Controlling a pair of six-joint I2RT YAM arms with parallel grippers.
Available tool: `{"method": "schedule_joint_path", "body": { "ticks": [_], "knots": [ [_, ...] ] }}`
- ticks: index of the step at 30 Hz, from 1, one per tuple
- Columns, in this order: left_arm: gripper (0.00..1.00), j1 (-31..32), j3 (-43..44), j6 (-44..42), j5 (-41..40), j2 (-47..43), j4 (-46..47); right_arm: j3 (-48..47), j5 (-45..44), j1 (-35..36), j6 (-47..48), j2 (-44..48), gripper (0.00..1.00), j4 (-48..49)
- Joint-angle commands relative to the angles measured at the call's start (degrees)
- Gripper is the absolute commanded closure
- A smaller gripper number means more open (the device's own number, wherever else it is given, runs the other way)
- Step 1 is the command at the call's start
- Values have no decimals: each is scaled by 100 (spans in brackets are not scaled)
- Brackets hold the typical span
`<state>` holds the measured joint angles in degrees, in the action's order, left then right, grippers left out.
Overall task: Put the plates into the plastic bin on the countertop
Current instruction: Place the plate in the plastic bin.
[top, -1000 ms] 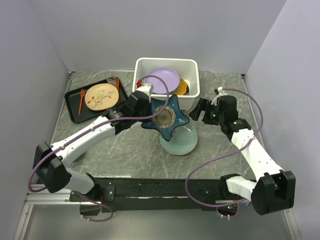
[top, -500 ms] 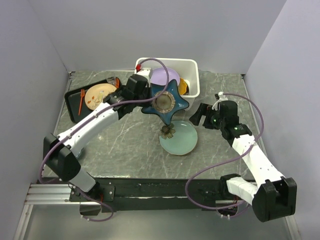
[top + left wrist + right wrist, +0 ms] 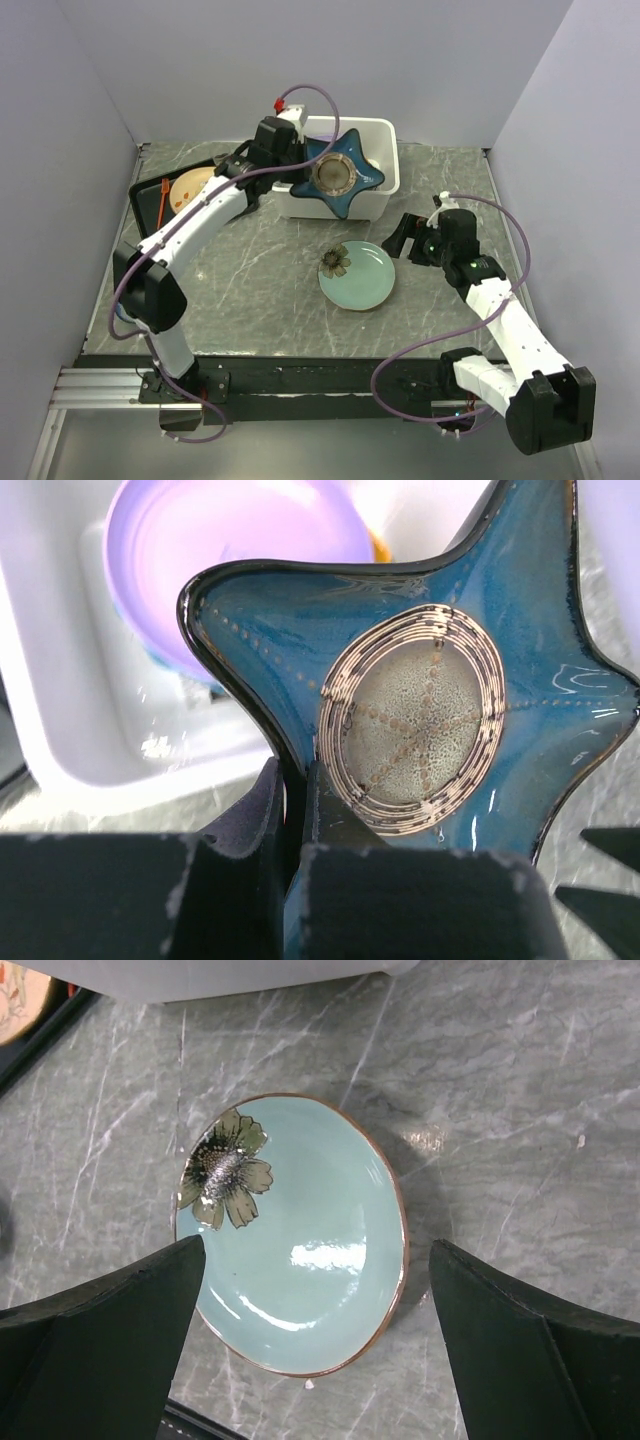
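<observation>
My left gripper [image 3: 298, 178] is shut on the edge of the navy star-shaped plate [image 3: 337, 177] and holds it over the white plastic bin [image 3: 383, 130]. In the left wrist view the star plate [image 3: 430, 720] fills the frame, pinched at its rim by my left gripper [image 3: 297, 815], with a purple plate [image 3: 235, 540] and a bit of orange plate [image 3: 380, 548] in the bin [image 3: 60, 710] below. The pale green plate with a flower [image 3: 357, 275] lies on the grey marble countertop [image 3: 250, 290]. My right gripper [image 3: 405, 238] is open just right of it; in the right wrist view the green plate [image 3: 300, 1240] sits between its fingers [image 3: 100, 1350].
A black tray [image 3: 150, 215] at the back left holds a beige plate [image 3: 188, 188] and an orange utensil [image 3: 161, 203]. Grey walls close in the left, back and right. The arm bases stand on a dark rail [image 3: 320, 375] at the near edge.
My left gripper has carried the star plate up and back from above the green plate to over the bin. The right gripper has drifted slightly nearer and stays open.
</observation>
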<state>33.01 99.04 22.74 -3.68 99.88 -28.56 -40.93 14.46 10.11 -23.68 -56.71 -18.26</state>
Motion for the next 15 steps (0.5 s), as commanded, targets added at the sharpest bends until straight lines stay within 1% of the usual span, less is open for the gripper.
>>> {"method": "schedule_joint_path", "body": {
  "ticks": [1, 6, 8, 15],
  "knots": [
    [99, -84, 835, 46, 324, 102, 878, -38, -92, -35, 48, 11, 0, 68],
    [99, -190, 1573, 63, 324, 673, 711, -56, -110, -44, 66, -7, 0, 86],
    [99, -260, 1801, 81, 456, 874, 711, -56, -101, -35, 74, -24, 0, 112],
    [99, -488, 2207, 178, 614, 1280, 834, 41, -13, -35, -5, -25, 0, 253]
  ]
}}
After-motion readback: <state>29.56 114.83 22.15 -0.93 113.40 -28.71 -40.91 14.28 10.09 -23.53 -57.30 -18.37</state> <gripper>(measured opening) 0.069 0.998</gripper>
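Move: The left hand, still pinching the blue star plate, has the bin's middle about 11 cm ahead, 7 cm to its right and 20 cm below; the lavender plate already inside lies some 11 cm ahead, 5 cm right and 19 cm below. The green plate on the counter is roughly 17 cm back, 13 cm right and 26 cm down. From the right hand the bin's middle is about 25 cm ahead, 17 cm left and 9 cm lower. Forward and nearly level, the left hand carries the star plate about 6.5 cm farther in over the bin, from above its front rim towards its middle, drifting about a centimetre to the right. It rises a centimetre on the way and sinks back to its starting height. The fingers keep their pinch on the plate's edge and the wrist hardly turns. ##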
